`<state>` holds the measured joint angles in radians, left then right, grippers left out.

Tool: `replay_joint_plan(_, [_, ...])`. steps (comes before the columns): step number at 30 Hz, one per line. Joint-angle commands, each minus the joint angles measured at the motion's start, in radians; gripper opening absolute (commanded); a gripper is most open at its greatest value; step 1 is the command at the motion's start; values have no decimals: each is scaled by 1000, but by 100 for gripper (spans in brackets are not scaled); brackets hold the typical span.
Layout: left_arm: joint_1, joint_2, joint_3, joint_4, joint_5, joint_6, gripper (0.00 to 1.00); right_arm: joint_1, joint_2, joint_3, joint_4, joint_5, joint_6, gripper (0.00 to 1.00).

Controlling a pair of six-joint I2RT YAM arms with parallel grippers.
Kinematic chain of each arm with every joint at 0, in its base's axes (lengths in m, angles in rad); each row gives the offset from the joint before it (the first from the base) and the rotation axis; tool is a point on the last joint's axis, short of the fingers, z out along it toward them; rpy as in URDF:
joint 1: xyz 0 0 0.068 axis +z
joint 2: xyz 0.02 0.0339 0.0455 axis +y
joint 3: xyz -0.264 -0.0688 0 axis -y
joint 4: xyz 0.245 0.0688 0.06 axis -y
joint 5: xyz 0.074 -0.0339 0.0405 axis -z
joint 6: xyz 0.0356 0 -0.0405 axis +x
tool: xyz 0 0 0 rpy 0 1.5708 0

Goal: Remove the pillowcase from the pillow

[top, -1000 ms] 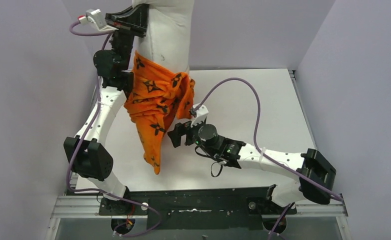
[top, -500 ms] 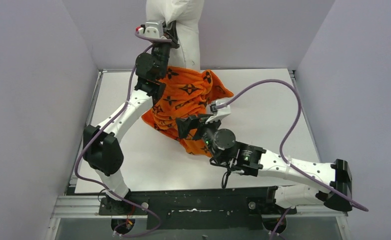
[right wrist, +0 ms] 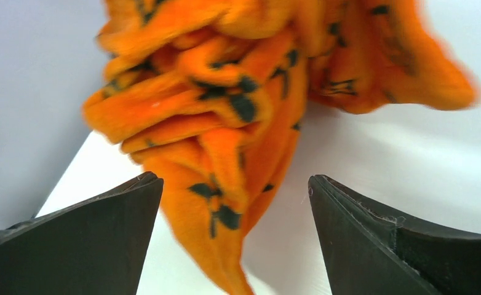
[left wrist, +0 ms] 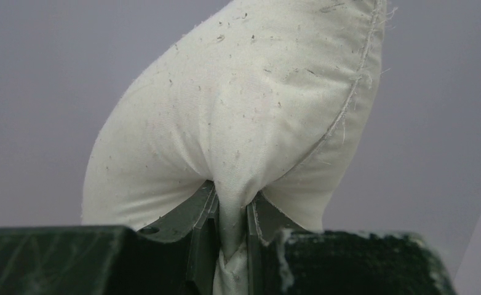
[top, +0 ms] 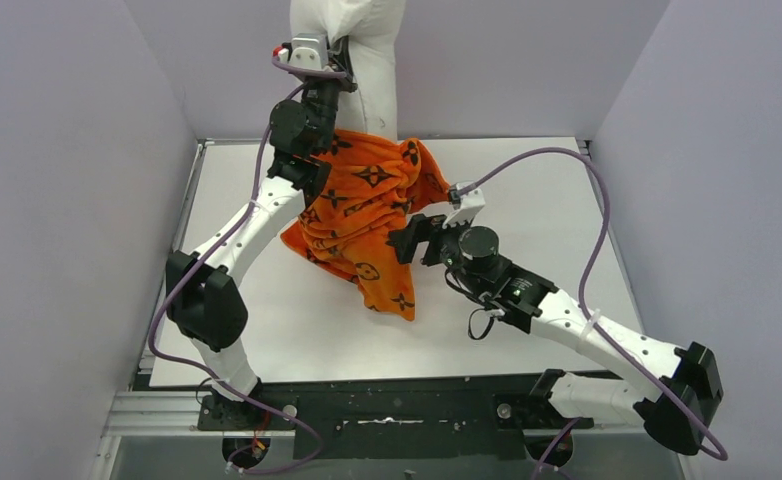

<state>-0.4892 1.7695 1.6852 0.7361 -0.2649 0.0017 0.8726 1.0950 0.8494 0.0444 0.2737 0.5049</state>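
The white pillow (top: 372, 50) is held upright at the back of the table, its top out of view. My left gripper (top: 339, 60) is shut on a pinched fold of the pillow (left wrist: 244, 123). The orange pillowcase (top: 367, 215) with black motifs is bunched around the pillow's lower end and hangs above the table. My right gripper (top: 414, 238) is open at the pillowcase's right edge, touching or just off it. In the right wrist view the pillowcase (right wrist: 238, 110) hangs ahead between the spread fingers, ungripped.
The white table (top: 527, 200) is walled by grey panels on the left, back and right. The purple cable (top: 557, 160) of the right arm arcs over the table's right half. The black mounting rail (top: 397, 400) runs along the near edge.
My right gripper has let go of the pillowcase and moved right and back. The pillowcase's lower end now droops loose toward the table front. The left arm holds nearly still.
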Motion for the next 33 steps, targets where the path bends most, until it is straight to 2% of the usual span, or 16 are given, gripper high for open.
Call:
replay_joint_plan(1, [5,-81,101,229,8,17,0,-8,50,64,52,-374,-46,92])
replay_joint_plan(4, [5,-77,96,229,6,20,0,-8,74,50,106,-429,-15,90])
replay_joint_plan(12, [5,-85,98,221,15,30,0,-54,98,26,113,-395,18,81])
replay_joint_plan(14, [4,-86,97,221,16,30,0,-58,121,36,104,-391,16,82])
replay_joint_plan(15, [4,-86,97,221,16,30,0,-58,135,43,96,-386,14,86])
replay_joint_plan(17, [5,-87,97,222,16,30,0,-58,175,50,91,-385,12,85])
replay_joint_plan(18, [5,-87,97,224,16,30,0,-58,190,51,98,-386,12,79])
replay_joint_plan(20, [5,-83,99,227,16,26,0,-58,222,56,112,-396,14,60])
replay_joint_plan(21, [5,-83,101,228,15,25,0,-57,238,60,118,-403,19,47])
replay_joint_plan(23, [5,-77,109,228,12,23,0,-52,259,58,132,-414,41,11])
replay_joint_plan(24, [5,-73,115,227,8,24,0,-49,265,53,135,-416,54,0])
replay_joint_plan(29, [7,-36,200,209,-7,51,0,25,268,-42,157,-365,115,0])
replay_joint_plan(33, [33,42,389,131,-12,56,0,135,323,-142,166,-317,173,0])
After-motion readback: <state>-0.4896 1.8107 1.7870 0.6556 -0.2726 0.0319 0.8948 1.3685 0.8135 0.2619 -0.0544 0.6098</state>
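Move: Slightly nearer the base and roughly 6 cm to the left of the open right hand, some 7 cm lower, hangs the pillowcase's loose tail. The pillowcase's gathered bundle is about 12 cm ahead, 9 cm left and 4 cm above; its side flap stands around 14 cm ahead and 4 cm right, a little above. From the left hand, which already grips the pillow high up, the tail is about 25 cm back, 8 cm right and 33 cm below. Swinging left and slightly back about 5 cm while turning some 20 degrees counter-clockwise, the open right hand comes alongside the hanging tail. It then sinks roughly 6 cm, its fingertips tipping a little down, shuts on the cloth to pinch it, and starts drawing it left and back by 2 cm or so. The left hand keeps its grip, holding the pillow up almost still. ##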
